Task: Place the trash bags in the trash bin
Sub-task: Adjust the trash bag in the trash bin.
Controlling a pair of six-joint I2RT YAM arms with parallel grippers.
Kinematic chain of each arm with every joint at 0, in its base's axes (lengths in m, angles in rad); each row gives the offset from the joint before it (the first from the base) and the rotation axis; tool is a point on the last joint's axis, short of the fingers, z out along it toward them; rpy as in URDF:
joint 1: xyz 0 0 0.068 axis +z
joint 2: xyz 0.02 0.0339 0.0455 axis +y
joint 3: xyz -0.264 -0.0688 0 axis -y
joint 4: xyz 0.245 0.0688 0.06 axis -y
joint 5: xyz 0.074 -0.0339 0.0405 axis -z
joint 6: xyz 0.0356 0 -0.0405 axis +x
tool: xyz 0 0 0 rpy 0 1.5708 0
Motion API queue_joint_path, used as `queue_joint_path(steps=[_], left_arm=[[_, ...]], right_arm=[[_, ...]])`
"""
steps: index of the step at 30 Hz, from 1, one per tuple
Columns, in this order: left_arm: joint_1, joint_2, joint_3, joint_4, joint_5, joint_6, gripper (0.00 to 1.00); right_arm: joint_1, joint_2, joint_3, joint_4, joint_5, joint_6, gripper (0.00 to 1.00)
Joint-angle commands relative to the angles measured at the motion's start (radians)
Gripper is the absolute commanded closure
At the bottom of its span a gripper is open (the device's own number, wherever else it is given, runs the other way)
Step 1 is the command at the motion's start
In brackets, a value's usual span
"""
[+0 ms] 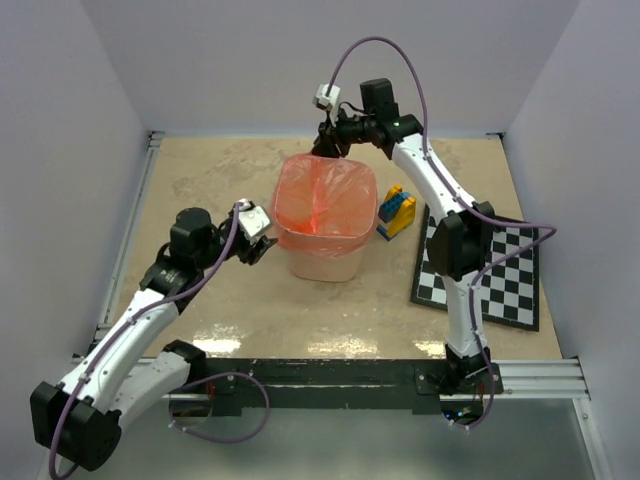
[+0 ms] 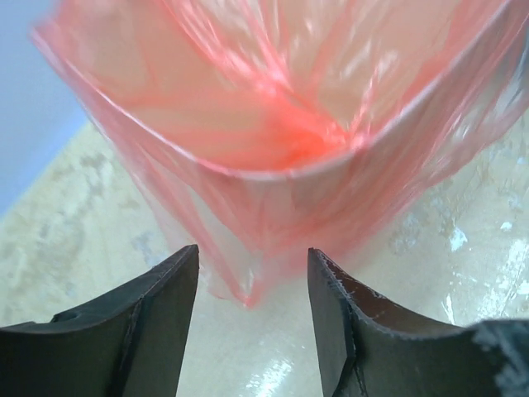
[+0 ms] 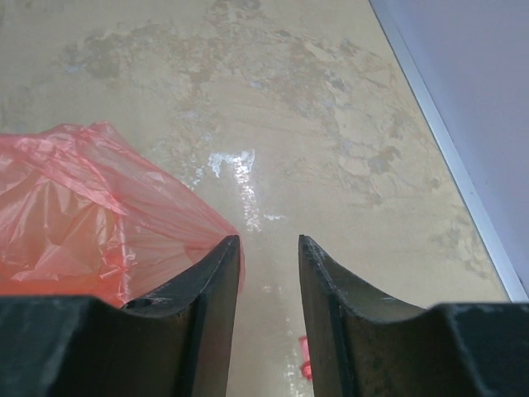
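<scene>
The cream trash bin (image 1: 326, 266) stands mid-table with a translucent red trash bag (image 1: 320, 197) spread inside it and folded over its rim. My left gripper (image 1: 259, 237) sits just left of the bin, open and empty. In the left wrist view its fingers (image 2: 161, 318) flank a hanging corner of the bag (image 2: 246, 285) without touching it. My right gripper (image 1: 328, 146) hovers at the bin's far rim. It is open too, with only table showing in the gap (image 3: 269, 241) and the bag (image 3: 91, 203) brushing the left finger's outer side.
Yellow-and-blue toy blocks (image 1: 396, 212) lie just right of the bin. A black-and-white checkerboard (image 1: 482, 272) lies at the right, under the right arm. White walls close in the table on three sides. A small red scrap (image 3: 304, 357) lies on the table below the right gripper.
</scene>
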Motion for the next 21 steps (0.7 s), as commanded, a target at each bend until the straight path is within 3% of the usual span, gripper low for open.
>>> queue_joint_path(steps=[1, 6, 12, 15, 21], left_arm=[[0.020, -0.056, 0.183, -0.230, 0.060, 0.088, 0.40], [0.061, 0.029, 0.338, -0.183, 0.071, 0.071, 0.39], [0.069, 0.302, 0.551, -0.038, 0.100, -0.018, 0.40], [0.064, 0.402, 0.613, 0.051, 0.117, -0.052, 0.40], [0.061, 0.560, 0.719, 0.061, 0.071, -0.052, 0.45]], right_arm=[[-0.006, -0.134, -0.072, 0.146, 0.134, 0.099, 0.59], [-0.027, -0.223, -0.152, 0.270, 0.199, 0.148, 0.54], [-0.029, -0.317, -0.236, 0.348, 0.243, 0.160, 0.45], [-0.027, -0.358, -0.290, 0.375, 0.288, 0.153, 0.44], [-0.029, -0.407, -0.371, 0.382, 0.276, 0.143, 0.44]])
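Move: From the left hand, the trash bag's far edge lies about 17 cm ahead, 10 cm to the right and 4 cm higher; the bin's bag-lined mouth is centred some 8 cm ahead, 12 cm right and 2 cm higher. From the right hand, that far edge is only 2 cm back, 1 cm left and 1 cm below. The yellow-blue toy stands roughly 16 cm right, 4 cm back and 21 cm below the right hand. Up and then forward goes the left hand, already off the bag: it rises about 12 cm beside the near left corner, then swings some 13 cm forward and a little right along the left rim towards the bag's far edge, fingers staying open. The right hand opens further and backs off up some 12 cm and 5 cm right, swinging its fingers clockwise to point more forward and less down. ##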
